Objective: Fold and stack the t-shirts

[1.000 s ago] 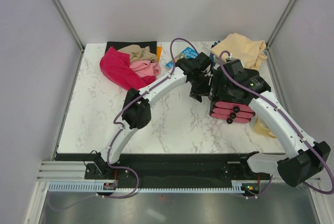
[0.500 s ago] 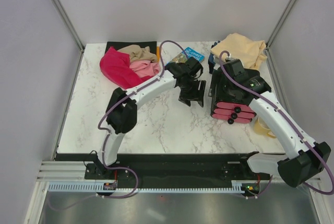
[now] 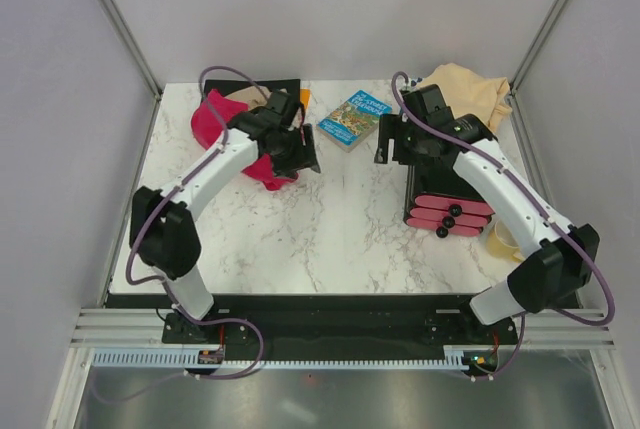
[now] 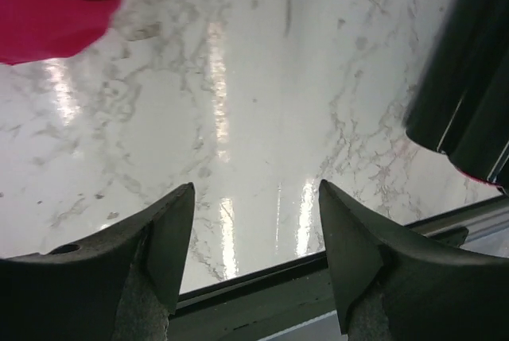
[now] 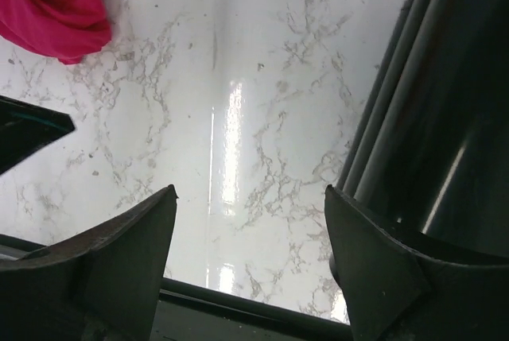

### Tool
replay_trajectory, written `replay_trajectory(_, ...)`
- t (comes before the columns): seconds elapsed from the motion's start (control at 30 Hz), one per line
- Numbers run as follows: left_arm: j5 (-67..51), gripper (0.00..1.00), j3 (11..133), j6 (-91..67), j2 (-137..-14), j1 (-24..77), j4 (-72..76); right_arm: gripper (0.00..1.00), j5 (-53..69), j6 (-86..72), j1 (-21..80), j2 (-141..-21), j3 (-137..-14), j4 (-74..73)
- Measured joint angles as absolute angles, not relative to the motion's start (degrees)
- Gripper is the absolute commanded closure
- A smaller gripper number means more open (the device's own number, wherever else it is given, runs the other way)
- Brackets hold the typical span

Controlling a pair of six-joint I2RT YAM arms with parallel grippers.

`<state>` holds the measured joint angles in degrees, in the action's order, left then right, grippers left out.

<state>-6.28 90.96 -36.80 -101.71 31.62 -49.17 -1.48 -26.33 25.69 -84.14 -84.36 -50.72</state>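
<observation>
A crimson red t-shirt (image 3: 212, 121) lies crumpled at the back left, with a tan-brown t-shirt (image 3: 243, 99) bunched behind it. The pale peach-cream t-shirt (image 3: 465, 89) sits in the back right corner. The pink t-shirt is hidden behind my left arm. My left gripper (image 3: 298, 152) hangs open at the red shirt's right edge, holding nothing; the red cloth (image 4: 48, 3) shows at the top left of the left wrist view. My right gripper (image 3: 386, 142) is open and empty over bare marble, right of the book. Red cloth (image 5: 56, 7) shows far off in the right wrist view.
A blue illustrated book (image 3: 353, 117) lies between the two grippers. A black mat (image 3: 225, 85) sits under the back-left pile. A black object with pink rolls (image 3: 447, 207) stands under my right arm, and a yellowish cup (image 3: 506, 241) is beside it.
My left arm has swung from the table's middle to the left, up to the red shirt. My right arm has pulled back and left, uncovering the black and pink object.
</observation>
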Motion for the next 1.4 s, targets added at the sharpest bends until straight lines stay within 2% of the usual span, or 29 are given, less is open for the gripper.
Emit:
replay_trajectory(0.2, -2.1, 0.29, 84.8, -37.6, -92.8, 23.6, -49.6, 0.18, 0.7, -25.4, 25.7, -90.9, -86.4, -49.3)
replay_trajectory(0.4, -1.5, 0.29, 82.6, -37.9, -88.1, 23.0, -49.5, 0.18, 1.0, -25.2, 25.7, -95.5, -84.8, -49.3)
replay_trajectory(1.07, -1.5, 0.28, 78.8, -38.2, -87.5, 22.8, -49.6, 0.17, -4.6, -25.6, 22.6, -94.0, -80.4, -49.1)
replay_trajectory(1.4, -1.0, 0.28, 77.7, -38.2, -87.1, 22.2, -49.6, 0.17, 2.0, -24.6, 21.2, -93.7, -80.2, -47.6)
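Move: The right hand hovers off the left side of the black drawer box, whose middle lies about 16 cm to its right, 3 cm ahead and 15 cm below. The book is some 25 cm ahead of the right hand and 6 cm to its left. From the left hand, the magenta t-shirt's middle is about 15 cm ahead, 20 cm left and 14 cm below; the pink t-shirt lies roughly 19 cm ahead and 10 cm left. Down first: the right hand drops about 7 cm beside the drawer box's left side, fingertips tipping some 10 degrees back towards the base, then pushes the box right with its open fingers over roughly 4 cm and eases slightly back left. The left hand swings about 9 cm left towards the magenta t-shirt, turning slightly counter-clockwise, fingers staying open. ##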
